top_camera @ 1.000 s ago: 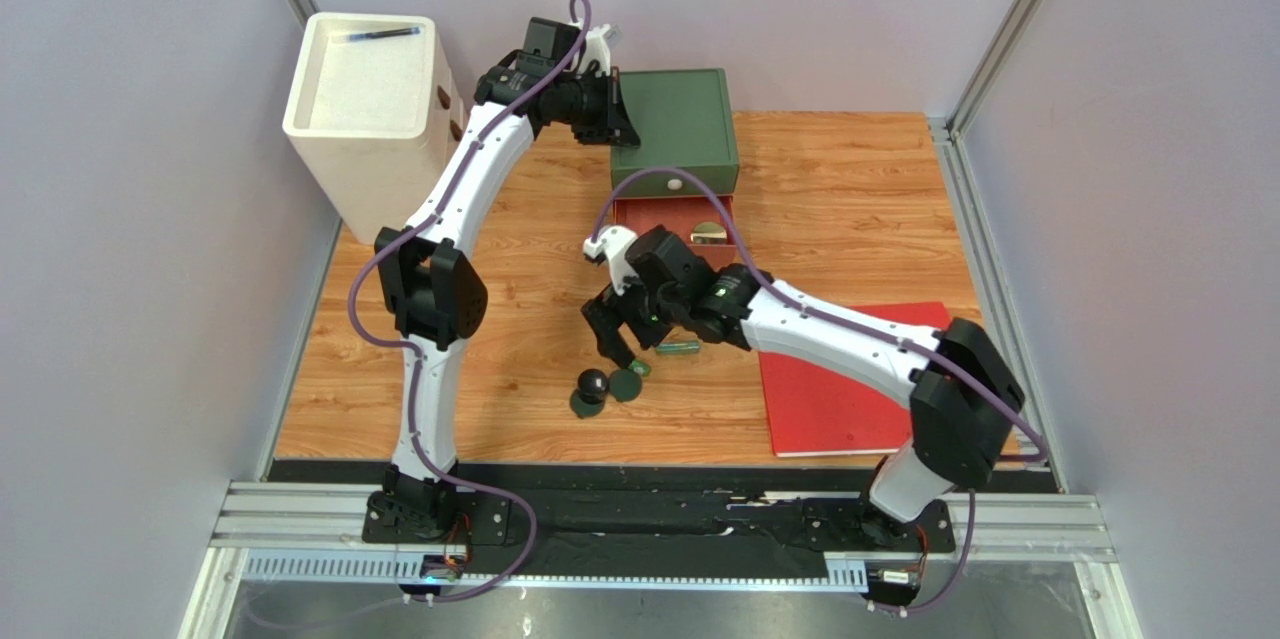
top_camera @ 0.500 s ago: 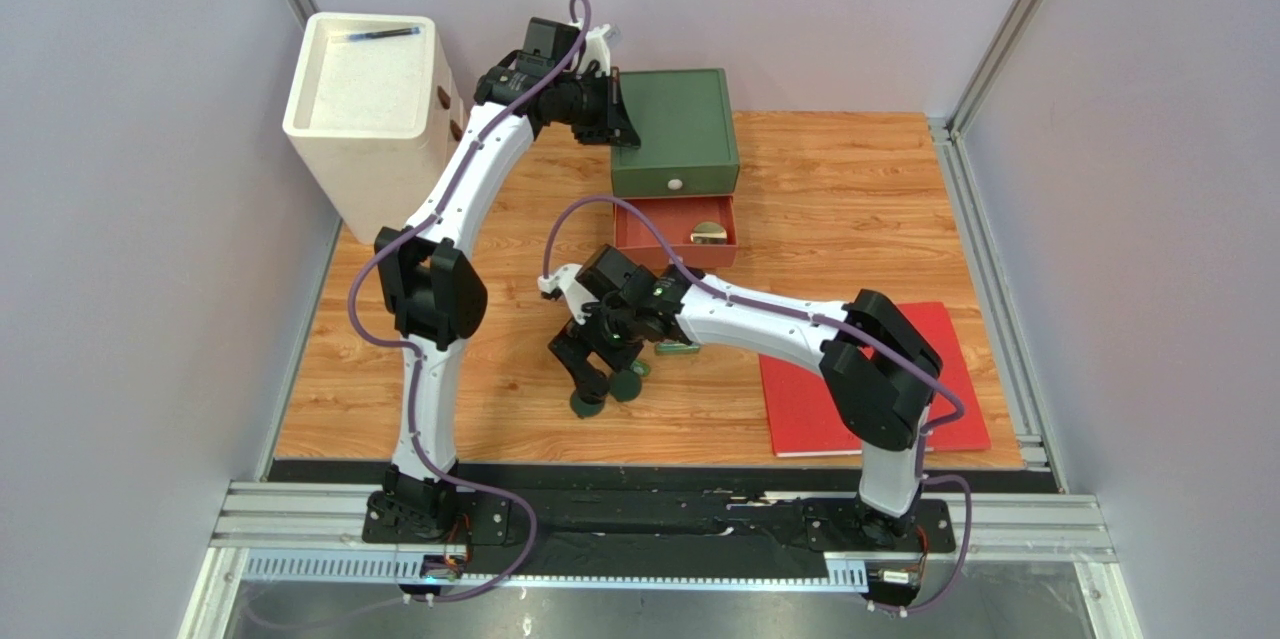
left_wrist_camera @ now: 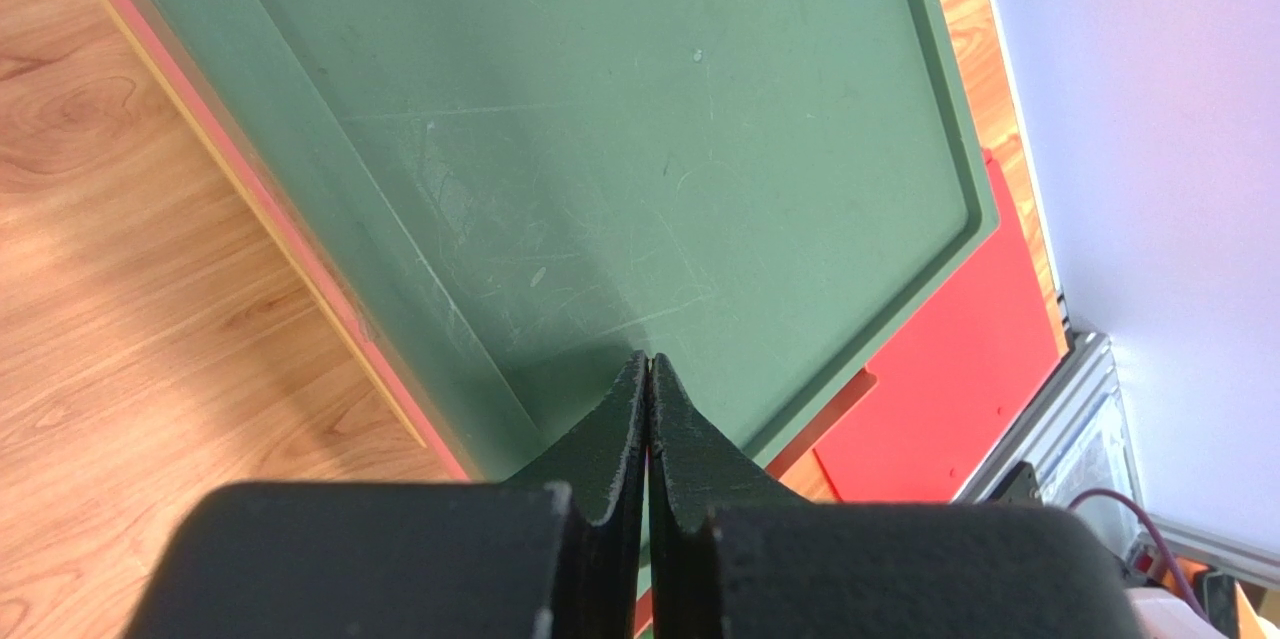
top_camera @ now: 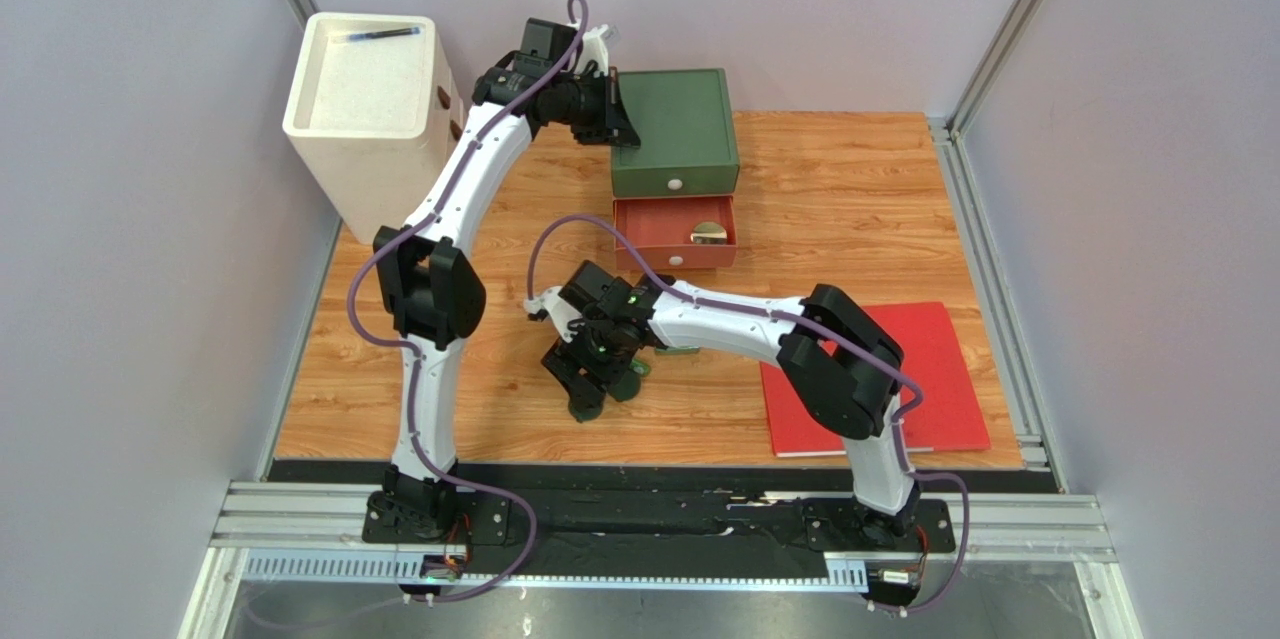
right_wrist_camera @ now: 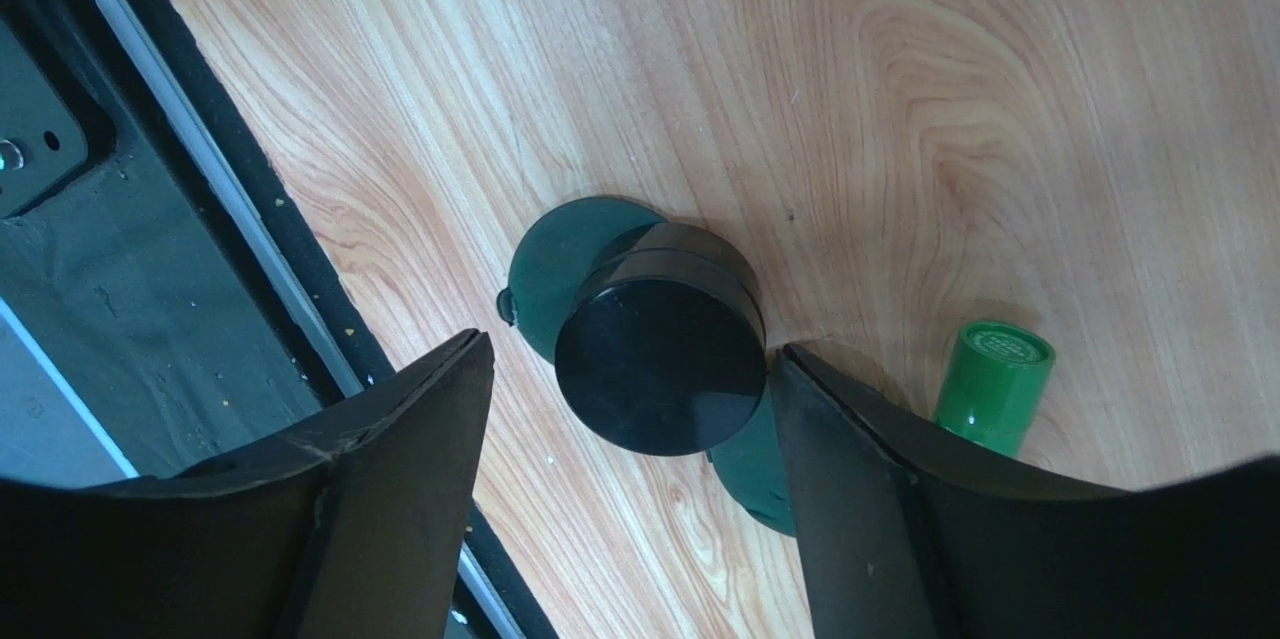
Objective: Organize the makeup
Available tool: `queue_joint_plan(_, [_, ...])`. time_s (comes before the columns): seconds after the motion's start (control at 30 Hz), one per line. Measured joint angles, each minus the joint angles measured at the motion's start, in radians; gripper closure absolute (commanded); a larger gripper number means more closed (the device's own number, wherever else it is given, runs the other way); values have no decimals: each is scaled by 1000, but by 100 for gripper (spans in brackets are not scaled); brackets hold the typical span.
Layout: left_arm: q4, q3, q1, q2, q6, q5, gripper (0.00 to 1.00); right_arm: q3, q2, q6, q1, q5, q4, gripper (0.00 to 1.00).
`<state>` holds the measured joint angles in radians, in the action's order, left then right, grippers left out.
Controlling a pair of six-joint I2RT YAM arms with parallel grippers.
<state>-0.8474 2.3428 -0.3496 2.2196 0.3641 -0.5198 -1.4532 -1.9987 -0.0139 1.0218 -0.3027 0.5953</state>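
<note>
A black round-topped makeup piece [right_wrist_camera: 661,359] stands on the wood between two dark green compacts, one [right_wrist_camera: 559,261] in front of it and one [right_wrist_camera: 759,471] to its right. My right gripper [right_wrist_camera: 631,350] is open and straddles the black piece. Its right finger [right_wrist_camera: 864,489] is close against the piece, while a gap remains at the left finger [right_wrist_camera: 398,482]. A green tube [right_wrist_camera: 995,381] lies just right of that. From above, the right gripper [top_camera: 591,384] hides this cluster. My left gripper [left_wrist_camera: 648,360] is shut, its tip on the green box lid [left_wrist_camera: 601,144].
The green box [top_camera: 675,129] stands at the back, its red drawer [top_camera: 649,240] pulled open with a small round item [top_camera: 706,234] inside. A white bin [top_camera: 368,107] sits at the back left. A flat red book [top_camera: 939,369] lies at the right.
The right arm has swung left and toward the near edge, bringing its gripper down around the black piece; its jaws have narrowed a little. The left arm has not moved.
</note>
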Motion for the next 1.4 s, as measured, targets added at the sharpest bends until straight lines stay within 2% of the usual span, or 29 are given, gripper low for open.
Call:
queue_joint_plan(0.1, [7, -8, 3, -2, 1, -9, 100, 0, -1, 0, 3, 0, -2, 37])
queue_joint_plan(0.3, [20, -23, 5, -8, 1, -16, 100, 0, -8, 0, 5, 6, -2, 67])
queue_joint_plan(0.4, [23, -25, 5, -10, 1, -17, 100, -1, -8, 1, 5, 7, -1, 76])
queue_joint_plan(0.5, [23, -25, 5, -10, 1, -17, 100, -2, -8, 2, 5, 10, 2, 80])
queue_joint_plan(0.73, [28, -32, 5, -13, 1, -17, 100, -12, 6, 6, 5, 60, 32, 81])
queue_joint_plan(1.0, [44, -51, 5, -21, 1, -17, 100, -69, 122, 25, -22, 163, 54, 80])
queue_joint_plan(1.2, [45, -52, 5, -22, 1, -17, 100, -147, 203, 42, -119, 259, 31, 79])
queue_joint_plan(1.4, [45, -52, 5, -23, 1, -17, 100, -158, 247, 56, -220, 362, -11, 77])
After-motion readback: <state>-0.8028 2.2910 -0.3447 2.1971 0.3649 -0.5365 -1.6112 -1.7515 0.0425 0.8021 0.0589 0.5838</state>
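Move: The black makeup jar is already between my open right fingers, level with them and about 1 cm below. One green disc lies some 3 cm back and 1 cm left of my right hand, the other about 4 cm to its right. The green tube is around 4 cm ahead and 5 cm right, and the open red drawer roughly 20 cm ahead and 11 cm right. From my left hand the jar is about 31 cm back, 3 cm left and 21 cm lower. I close my right fingers around the sides of the black jar until they stop firmly on it, then lift it off and swing it up and forward, about 16 cm each way, drifting some 6 cm right towards the open red drawer. On the way my fingers tip forward some 30 degrees and the hand turns clockwise. My closed left fingertips stay put at the left edge of the green cabinet top. ##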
